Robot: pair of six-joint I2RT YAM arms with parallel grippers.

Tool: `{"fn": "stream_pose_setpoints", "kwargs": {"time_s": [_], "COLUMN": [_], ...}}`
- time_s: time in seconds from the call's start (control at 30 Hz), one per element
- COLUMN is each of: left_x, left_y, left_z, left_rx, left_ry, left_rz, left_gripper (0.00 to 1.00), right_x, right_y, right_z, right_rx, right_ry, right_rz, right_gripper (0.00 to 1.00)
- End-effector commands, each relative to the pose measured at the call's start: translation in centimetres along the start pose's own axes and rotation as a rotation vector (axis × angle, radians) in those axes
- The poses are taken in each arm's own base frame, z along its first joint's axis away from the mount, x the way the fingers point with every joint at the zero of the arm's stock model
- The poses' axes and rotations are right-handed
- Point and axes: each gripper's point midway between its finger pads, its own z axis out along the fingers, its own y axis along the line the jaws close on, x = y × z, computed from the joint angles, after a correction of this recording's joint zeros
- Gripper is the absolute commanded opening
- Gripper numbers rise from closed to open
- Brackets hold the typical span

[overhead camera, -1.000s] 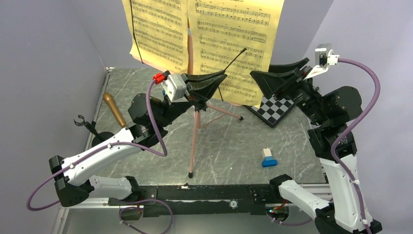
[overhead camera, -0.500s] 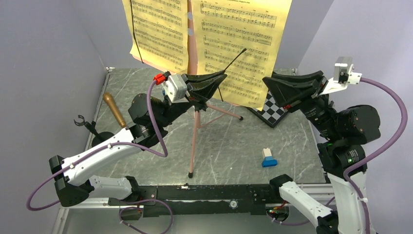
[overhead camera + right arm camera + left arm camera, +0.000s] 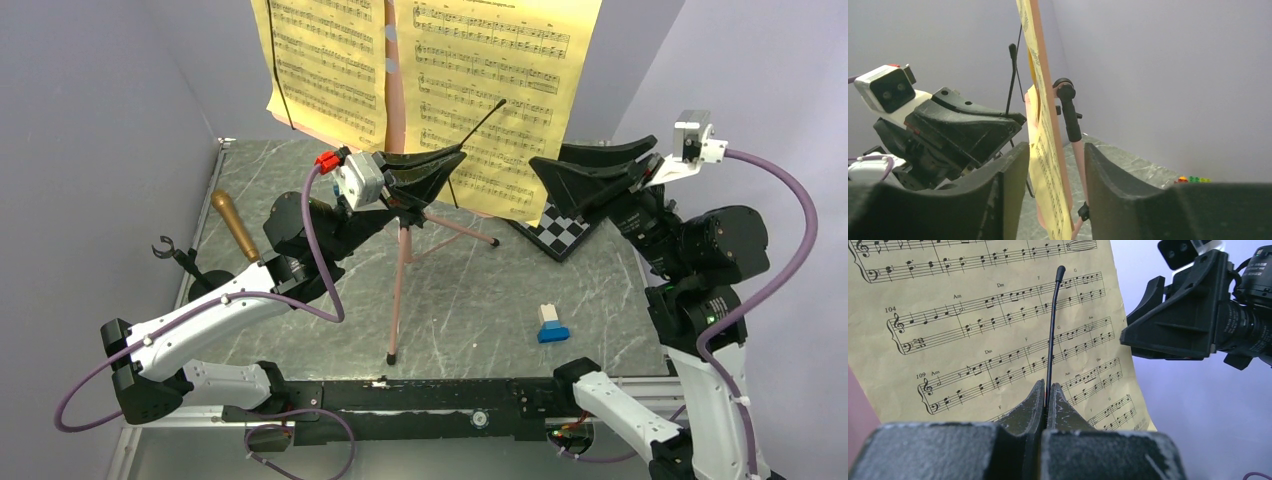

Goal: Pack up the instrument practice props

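The pink tripod music stand (image 3: 398,290) stands mid-table, its desk carrying two yellow sheet-music pages (image 3: 480,60). My left gripper (image 3: 462,151) is shut on the stand's thin black wire arm (image 3: 1050,340) in front of the right page. At that page's right edge my right gripper (image 3: 1055,165) is open. The page (image 3: 1045,165) and the pink desk edge (image 3: 1048,90) hang edge-on between its jaws, with a gap on both sides. The gold-brown microphone (image 3: 235,225) lies at the left. Beside it is the black mic stand (image 3: 185,265).
A black-and-white chessboard (image 3: 560,232) leans at the back right, below my right gripper. A small blue-and-white toy brick car (image 3: 550,323) sits near the front right. Another coloured brick toy (image 3: 1193,179) lies by the far wall. Grey walls close in on three sides.
My right gripper pulled back to the right, then eased left again. The right page now sits a little further right on the desk. The left arm has not moved.
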Motion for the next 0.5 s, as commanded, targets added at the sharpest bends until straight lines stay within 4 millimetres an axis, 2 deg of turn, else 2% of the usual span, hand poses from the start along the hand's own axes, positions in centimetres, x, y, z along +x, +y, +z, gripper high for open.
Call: {"fn": "stream_pose_setpoints", "kwargs": {"time_s": [0.0, 0.13, 0.23, 0.27, 0.47], "left_x": [-0.4, -0.3, -0.1, 0.0, 0.4], "left_y": [0.4, 0.5, 0.7, 0.8, 1.5], "left_z": [-0.1, 0.0, 0.0, 0.0, -0.1], "left_rx": [-0.013, -0.015, -0.027, -0.033, -0.073], "left_ry": [0.003, 0.007, 0.012, 0.015, 0.027], "left_rz": [0.036, 0.036, 0.043, 0.044, 0.045], "left_gripper": [0.00, 0.00, 0.00, 0.00, 0.00], "right_x": [-0.9, -0.9, -1.4, -1.7, -2.7], "right_y": [-0.1, -0.4, -0.2, 0.0, 1.5], "right_z": [1.0, 0.5, -0.5, -0.7, -2.5], "right_rx": [-0.001, 0.020, 0.035, 0.033, 0.002], "right_ry": [-0.015, -0.030, -0.049, -0.053, -0.085], "right_rz": [-0.004, -0.012, -0.035, -0.041, -0.073], "right_gripper": [0.43, 0.16, 0.03, 0.00, 0.00]}}
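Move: The sheet music's right-hand page has its outer edge already between my right hand's half-open fingers, about 1 cm ahead and 1 cm left, level with them. From this hand, the page clip arm stands some 7 cm left, 2 cm ahead and 4 cm up; the middle of the pink stand board lies roughly 16 cm left and 6 cm ahead, a little higher. From my left hand, shut on the clip arm, that page edge is about 9 cm to the right, level and straight across. I push my right hand a little farther forward over the page edge while its half-open fingers start to shut, finish closing so they pinch the paper, then reverse and tug about 2.5 cm back, with a bit to the right and up. My left hand stays put, still gripping the clip arm. ##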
